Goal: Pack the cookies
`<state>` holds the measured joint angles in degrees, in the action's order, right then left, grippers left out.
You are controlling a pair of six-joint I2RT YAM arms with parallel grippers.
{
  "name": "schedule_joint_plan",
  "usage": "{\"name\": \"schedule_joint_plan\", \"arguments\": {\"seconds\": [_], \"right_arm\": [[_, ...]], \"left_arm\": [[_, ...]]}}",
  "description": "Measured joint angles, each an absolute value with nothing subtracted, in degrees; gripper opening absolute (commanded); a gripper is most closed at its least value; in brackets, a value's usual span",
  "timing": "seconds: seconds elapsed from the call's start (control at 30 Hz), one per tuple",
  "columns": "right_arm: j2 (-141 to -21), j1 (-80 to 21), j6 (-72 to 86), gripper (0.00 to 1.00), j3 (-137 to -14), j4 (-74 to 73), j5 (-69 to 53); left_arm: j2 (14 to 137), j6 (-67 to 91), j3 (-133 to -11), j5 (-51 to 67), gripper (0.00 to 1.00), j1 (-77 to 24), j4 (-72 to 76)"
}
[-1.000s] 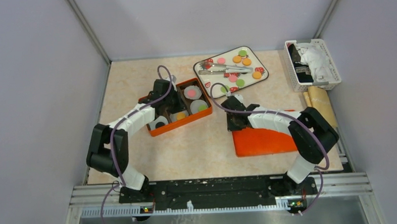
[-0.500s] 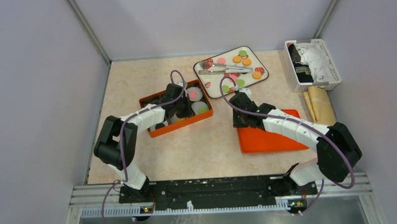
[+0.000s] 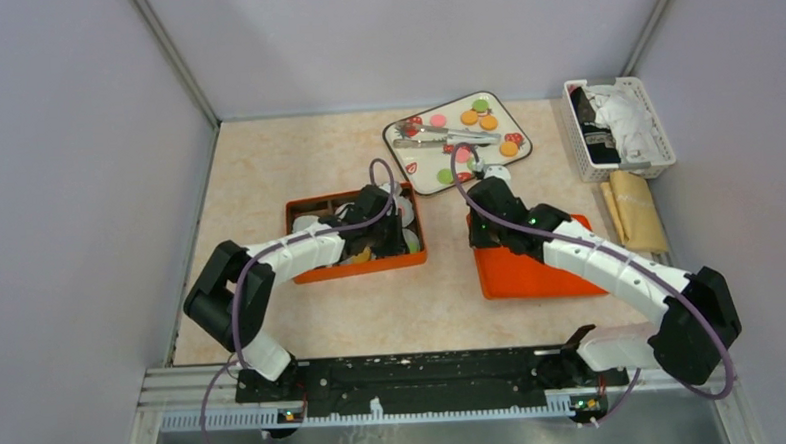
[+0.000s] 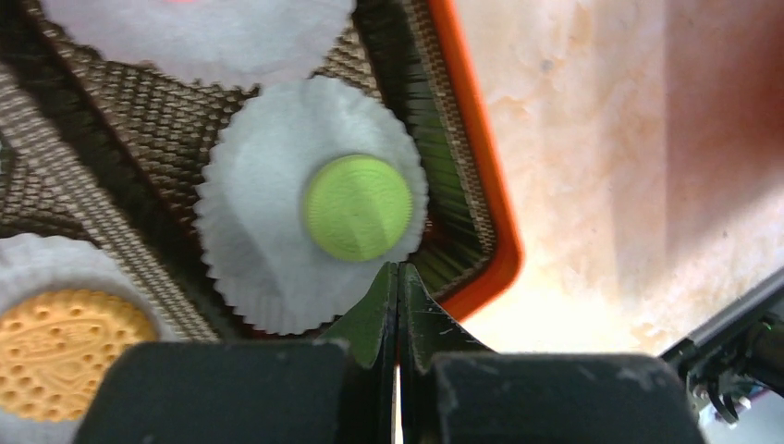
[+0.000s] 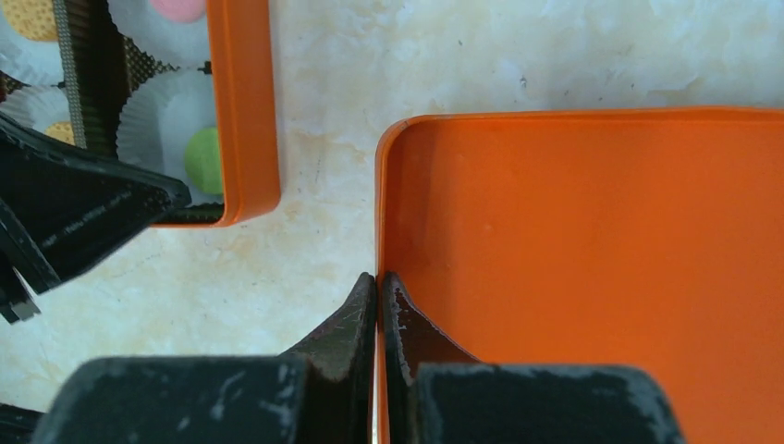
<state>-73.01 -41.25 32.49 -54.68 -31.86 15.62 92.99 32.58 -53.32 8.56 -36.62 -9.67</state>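
Note:
The orange box [image 3: 356,271] holds white paper cups with cookies in them: a green cookie [image 4: 358,206] and an orange cookie [image 4: 65,338]. My left gripper [image 4: 398,270] is shut on the box's front wall, just below the green one. My right gripper [image 5: 379,276] is shut on the left rim of the orange lid [image 5: 601,231], which is to the right of the box [image 5: 242,111]. More cookies lie on the strawberry plate [image 3: 422,176] behind: an orange one [image 3: 470,118], a green one [image 3: 480,105] and a pink one [image 3: 438,120].
Metal tongs [image 3: 445,135] lie across the plate. A white basket [image 3: 620,127] with cloths stands at the back right, and a brown paper roll [image 3: 637,209] lies in front of it. A strip of table separates box and lid.
The left gripper has dragged the box a little to the front and turned it square. The right gripper has lifted the lid by its left rim.

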Motion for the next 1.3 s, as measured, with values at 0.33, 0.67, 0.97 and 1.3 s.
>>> {"name": "schedule_joint_plan", "arguments": {"seconds": [0.33, 0.67, 0.97, 1.3], "right_arm": [[-70.22, -41.25, 31.03, 0.0, -54.92, -33.08, 14.63], [-68.25, -45.76, 24.67, 0.0, -59.02, -36.8, 9.96], [-66.72, -50.19, 17.23, 0.0, -66.22, -42.94, 9.39], [-67.72, -53.36, 13.45, 0.0, -66.85, -44.56, 9.98]], "left_arm": [[91.77, 34.39, -55.4, 7.14, 0.02, -40.6, -11.44], [86.41, 32.23, -62.46, 9.32, 0.44, -39.27, -12.05], [91.11, 33.08, -66.0, 27.66, 0.6, -35.57, -8.99], [90.63, 40.82, -62.43, 44.14, 0.62, -27.88, -0.6]]}}
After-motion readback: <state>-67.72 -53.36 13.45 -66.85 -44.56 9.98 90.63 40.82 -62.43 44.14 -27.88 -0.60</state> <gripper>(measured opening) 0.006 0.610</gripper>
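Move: My left hand's closed fingers are at the box's front wall, close to its right corner. The lid's middle lies about 23 cm to the right of them, 1 cm back and some 8 cm higher; the green cookie is 2 cm ahead, 1 cm right and 2 cm below. My right hand already holds the lid by its left edge; from it the box's middle is about 21 cm left, 3 cm ahead and 9 cm down, the tray some 20 cm ahead, 1 cm left and 11 cm down. My left fingers first draw the box's front right corner 1 or 2 cm back and right, then leave it, rising about 14 cm and opening past halfway while they swing up from steeply down to point rightward at the lid's left end. Meanwhile my right hand, still pinching the lid, lifts it some 8 cm, brings it back and left towards the box and turns it about 30 degrees counter-clockwise. ##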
